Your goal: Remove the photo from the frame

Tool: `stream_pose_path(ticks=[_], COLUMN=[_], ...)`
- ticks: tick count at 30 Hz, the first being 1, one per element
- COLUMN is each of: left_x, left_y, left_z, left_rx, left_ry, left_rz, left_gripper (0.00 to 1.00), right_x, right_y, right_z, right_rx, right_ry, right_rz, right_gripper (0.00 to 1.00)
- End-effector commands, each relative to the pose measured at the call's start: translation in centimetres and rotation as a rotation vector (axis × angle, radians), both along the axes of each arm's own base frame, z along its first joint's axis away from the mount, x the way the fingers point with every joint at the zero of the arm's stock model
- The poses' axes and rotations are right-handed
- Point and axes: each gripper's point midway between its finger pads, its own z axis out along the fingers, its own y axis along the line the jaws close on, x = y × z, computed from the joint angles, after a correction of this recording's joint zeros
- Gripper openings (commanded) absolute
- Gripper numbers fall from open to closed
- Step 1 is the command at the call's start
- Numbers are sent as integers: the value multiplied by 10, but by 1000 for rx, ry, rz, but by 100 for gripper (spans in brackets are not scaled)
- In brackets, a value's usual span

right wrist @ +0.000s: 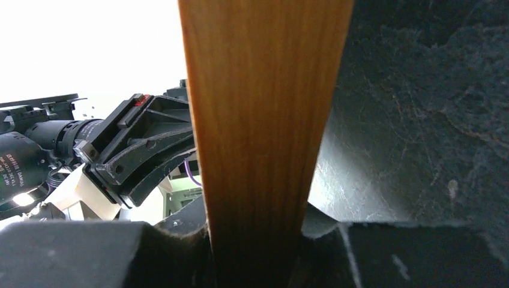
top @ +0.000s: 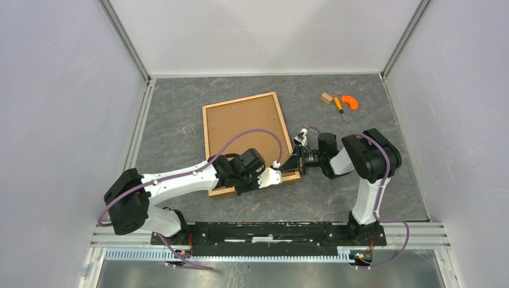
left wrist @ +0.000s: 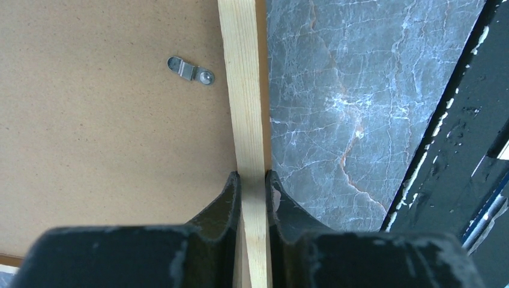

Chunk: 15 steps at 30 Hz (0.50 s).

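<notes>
The frame (top: 206, 129) lies back side up on the table, its brown backing board (top: 243, 129) filling it; the photo is hidden beneath the board. My left gripper (top: 277, 177) is shut on the frame's near rail (left wrist: 246, 108), one finger on each side of the pale wood, gripper (left wrist: 253, 180). A metal clip (left wrist: 192, 69) sits on the backing board (left wrist: 108, 132) beside that rail. My right gripper (top: 295, 162) is at the frame's right edge by the near right corner. There its jaws touch both faces of the orange-brown wood (right wrist: 264, 108), gripper (right wrist: 255, 222).
An orange curved piece (top: 349, 102), a small wooden block (top: 326, 98) and a small screwdriver (top: 339, 105) lie at the back right of the grey table (top: 336, 180). White walls close in three sides. The arms' black base rail (top: 264, 231) runs along the near edge.
</notes>
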Motion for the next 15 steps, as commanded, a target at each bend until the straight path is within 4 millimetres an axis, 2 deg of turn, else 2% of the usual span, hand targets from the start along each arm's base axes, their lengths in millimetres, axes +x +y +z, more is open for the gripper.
stream_pose_path(ticks=[1,2,5,8,10,15], left_x=[25,25,22,23,25,43], left_y=[-19,-16,-12,-5,1,23], left_z=[28,32,50,74,91,123], left_rx=[-66,-59,-100,-173,-221,-319], left_ry=[-146,-142,-81,-18,9,24], left_rz=[-28,-18,-11,35,72,228], left_gripper=[23,31,74,94,100,100], right_x=[0,1,4,14,21,43], right_y=[6,6,4,-2,-8,-27], right_z=[26,30,35,38,40,51], right_rx=[61,60,34,-22,-64,-192], right_ry=[-149,-171,-232,-304,-368,-502], right_rz=[63,64,60,46,34,19], right_gripper=[0,0,0,0,0,0])
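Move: The pale near rail of the face-down frame is already between my left fingers; its near-left corner is about 11 cm to the left and 2 cm back, a metal clip some 4 cm ahead and 8 cm right, and the frame's middle about 18 cm straight ahead. My right fingers already straddle the right rail, with the near-right corner about 4 cm back and 2 cm right, and the frame's middle about 12 cm ahead and 14 cm left. My left hand opens wide, lets go of the near rail and rises about 9 cm, swinging some 5 cm forward over the backing board. My right hand keeps the right rail pinched, its grip tightening without closing further, and lifts it roughly 2.5 cm while easing slightly right and forward and tilting so its fingers dip leftward. ##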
